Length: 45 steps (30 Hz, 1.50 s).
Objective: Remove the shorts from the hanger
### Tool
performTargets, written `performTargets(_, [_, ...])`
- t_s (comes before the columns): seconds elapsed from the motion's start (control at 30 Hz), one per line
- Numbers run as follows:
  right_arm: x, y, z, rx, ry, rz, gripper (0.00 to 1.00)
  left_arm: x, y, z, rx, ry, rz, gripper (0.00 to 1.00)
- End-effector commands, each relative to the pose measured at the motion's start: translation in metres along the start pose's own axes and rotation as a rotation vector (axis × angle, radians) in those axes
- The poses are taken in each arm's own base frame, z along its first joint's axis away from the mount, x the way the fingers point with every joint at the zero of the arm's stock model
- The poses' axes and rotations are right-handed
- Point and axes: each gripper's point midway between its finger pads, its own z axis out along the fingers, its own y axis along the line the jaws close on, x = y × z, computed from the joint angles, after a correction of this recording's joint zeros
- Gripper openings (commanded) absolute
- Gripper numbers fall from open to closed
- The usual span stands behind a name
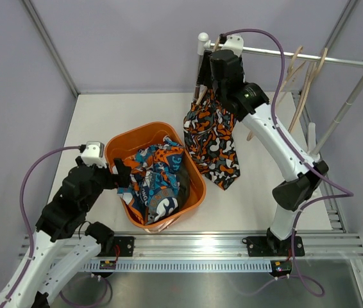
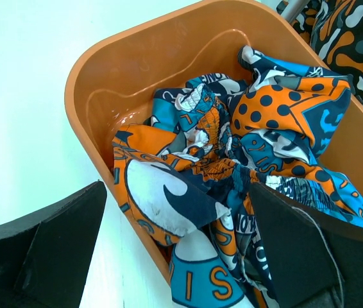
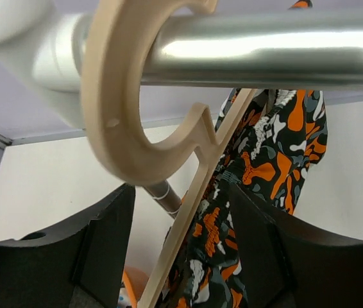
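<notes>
The orange-black-white blotch-print shorts (image 1: 213,138) hang from a wooden hanger (image 3: 111,96) hooked on the metal rail (image 3: 265,48). My right gripper (image 3: 181,250) is up at the rail's left end and open. The hanger's slanted arm and the top of these shorts (image 3: 278,141) lie between its fingers, with the cloth close to the right finger. A blue-orange-white swirl-print pair of shorts (image 1: 159,179) lies crumpled in the orange basket (image 1: 120,146). My left gripper (image 2: 175,218) is open over the basket's near-left rim (image 2: 85,70), just above that cloth (image 2: 233,147).
Two bare wooden hangers (image 1: 300,77) hang on the right part of the rail (image 1: 342,61). The rack's upright pole (image 1: 342,115) slants down at the right. Grey walls close off the back and sides of the table (image 1: 92,122).
</notes>
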Motion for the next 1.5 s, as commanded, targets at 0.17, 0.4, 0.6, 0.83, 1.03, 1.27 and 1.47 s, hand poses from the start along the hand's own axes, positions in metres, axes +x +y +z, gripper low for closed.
performTargets(0.17, [-0.025, -0.011, 0.020, 0.144, -0.162, 0.047, 0.69, -0.004, -0.005, -0.004, 0.030, -0.036, -0.012, 0.99])
performTargets(0.4, [-0.030, -0.017, 0.028, 0.200, -0.204, 0.023, 0.69, 0.000, -0.009, -0.004, 0.038, -0.026, -0.001, 0.99])
performTargets(0.6, [-0.020, -0.016, 0.038, 0.211, -0.178, -0.013, 0.67, 0.001, -0.008, -0.003, 0.030, -0.021, 0.001, 0.99])
performTargets(0.83, [-0.018, -0.023, 0.040, 0.231, -0.175, -0.022, 0.63, 0.001, -0.009, -0.003, 0.029, -0.018, 0.004, 0.99])
performTargets(1.03, [-0.026, -0.025, 0.037, 0.234, -0.196, -0.039, 0.37, 0.003, -0.009, -0.001, 0.024, -0.010, 0.007, 0.99])
performTargets(1.27, [-0.029, -0.034, 0.030, 0.259, -0.181, -0.062, 0.00, 0.003, -0.010, -0.001, 0.029, -0.010, 0.007, 0.99])
performTargets(1.47, [-0.060, -0.042, -0.001, 0.250, -0.224, -0.055, 0.00, 0.003, -0.011, -0.001, 0.035, -0.009, 0.011, 0.99])
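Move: The wooden hanger's neck, below its hook, is about 4 cm ahead of the right hand, level with it sideways and roughly 1 cm below. The patterned shorts hang some 3 cm ahead, 1 cm right and 20 cm below the hand; the rail's white end cap is about 6 cm ahead, 5 cm left and 3 cm above. From the left hand the hanger neck lies some 30 cm ahead, 27 cm right and 16 cm up. The hanger's neck, just under the rail, is reached by the right hand's open fingers going forward about 4 cm, with a drift of 2 to 3 cm right and a dip, a rise and a slight dip again. The wrist swings some 10–15 degrees clockwise and rolls left side down; then the fingers close and pinch the neck. ##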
